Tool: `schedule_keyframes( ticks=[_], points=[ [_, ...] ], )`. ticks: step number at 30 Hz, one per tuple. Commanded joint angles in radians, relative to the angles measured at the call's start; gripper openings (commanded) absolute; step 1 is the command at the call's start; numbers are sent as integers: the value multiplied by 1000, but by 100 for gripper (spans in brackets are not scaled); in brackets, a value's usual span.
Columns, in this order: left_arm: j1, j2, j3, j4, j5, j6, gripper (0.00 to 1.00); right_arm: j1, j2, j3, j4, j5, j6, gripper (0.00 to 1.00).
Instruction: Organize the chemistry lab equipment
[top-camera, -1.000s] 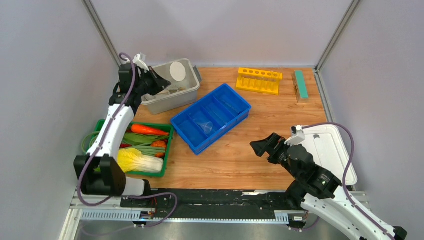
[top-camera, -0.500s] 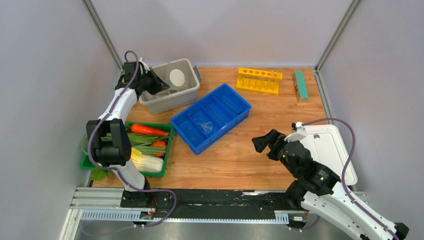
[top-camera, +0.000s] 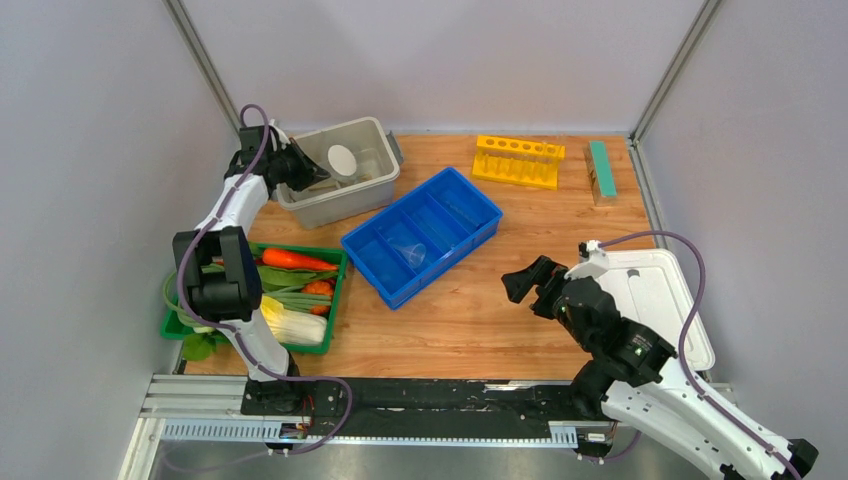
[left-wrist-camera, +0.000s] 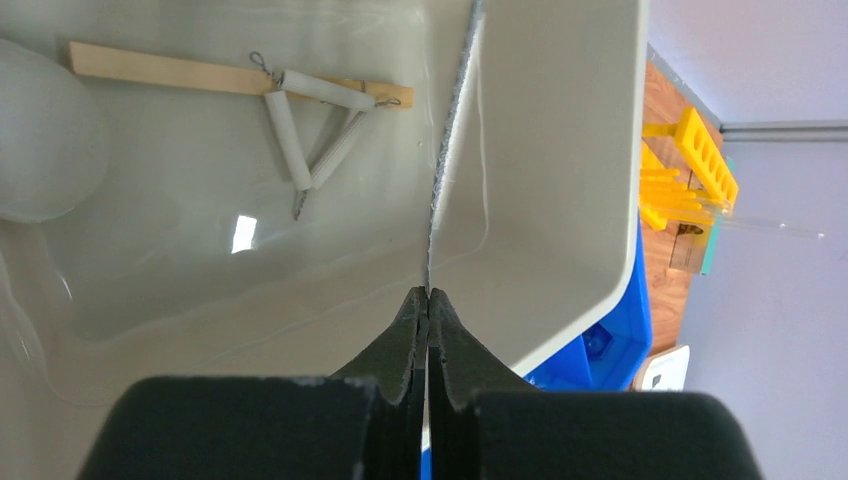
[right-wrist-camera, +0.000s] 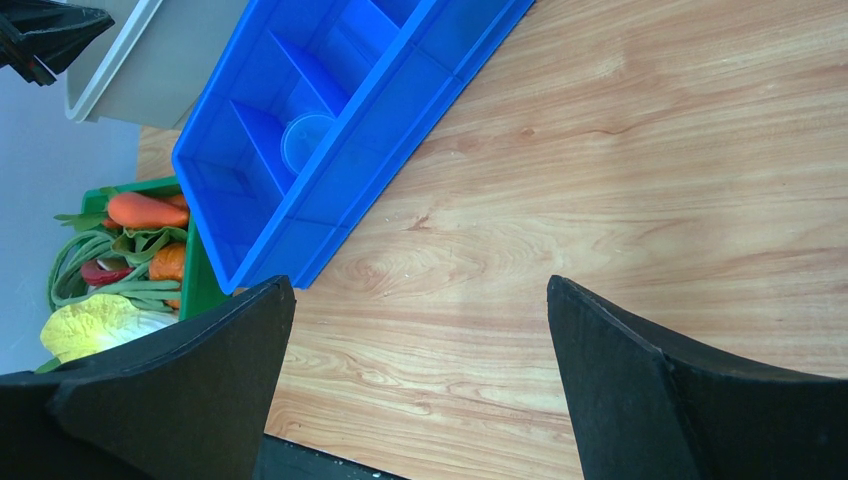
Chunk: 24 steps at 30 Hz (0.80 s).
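My left gripper (top-camera: 318, 172) is shut on the grey square mesh with white disc (top-camera: 341, 160) and holds it on edge inside the grey bin (top-camera: 372, 190). In the left wrist view the mesh (left-wrist-camera: 450, 150) shows as a thin line rising from my shut fingertips (left-wrist-camera: 428, 292). A white triangle (left-wrist-camera: 315, 125), a wooden stick (left-wrist-camera: 180, 72) and a clear round dish (left-wrist-camera: 40, 140) lie on the bin floor. A clear funnel (top-camera: 412, 253) sits in the blue tray (top-camera: 450, 262). My right gripper (top-camera: 518, 285) is open and empty above bare wood (right-wrist-camera: 420, 285).
A green basket (top-camera: 336, 300) of vegetables stands at the front left. A yellow test-tube rack (top-camera: 518, 160) and a green block (top-camera: 602, 168) are at the back right. A white lid (top-camera: 655, 300) lies under my right arm.
My left gripper has carried the mesh down and to the left, deeper into the grey bin. My right gripper has shifted only slightly.
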Motion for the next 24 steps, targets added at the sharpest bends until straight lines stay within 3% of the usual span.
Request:
schedule_keyframes(
  ticks=[1, 6, 13, 16, 24],
  points=[
    [9, 13, 26, -16, -18, 24, 11, 1, 11, 44, 16, 18, 3, 100],
    [17, 25, 45, -60, -34, 42, 27, 1, 14, 50, 16, 17, 4, 100],
    [20, -19, 121, -177, -74, 99, 42, 1, 21, 75, -10, 93, 18, 100],
    [20, -58, 160, -226, -59, 134, 61, 1, 58, 93, -18, 135, 37, 98],
    [-73, -223, 211, -389, -76, 303, 65, -18, 352, 262, -27, 225, -61, 100]
  ],
)
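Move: The left hand still pinches the wire gauze by its edge over the grey bin. The bin's floor middle lies about 4 cm ahead, 2 cm to the right and 14 cm below. On that floor, the small triangle frame is about 5 cm ahead and 5 cm right, the clear dish 3 cm ahead and 7 cm left. The blue organizer stands roughly 10 cm back and 21 cm right. From the empty right hand, the bin floor is about 30 cm ahead, 40 cm left. Down about 2 cm towards the bin floor, edging left, the left hand opens its nearly shut fingers to about two thirds and lets go of the wire gauze, then turns and rises some 7 cm away from the bin, drawing back slightly at the end. The right hand, wide open and empty, starts forward over bare table by about 3 cm and slightly up. ##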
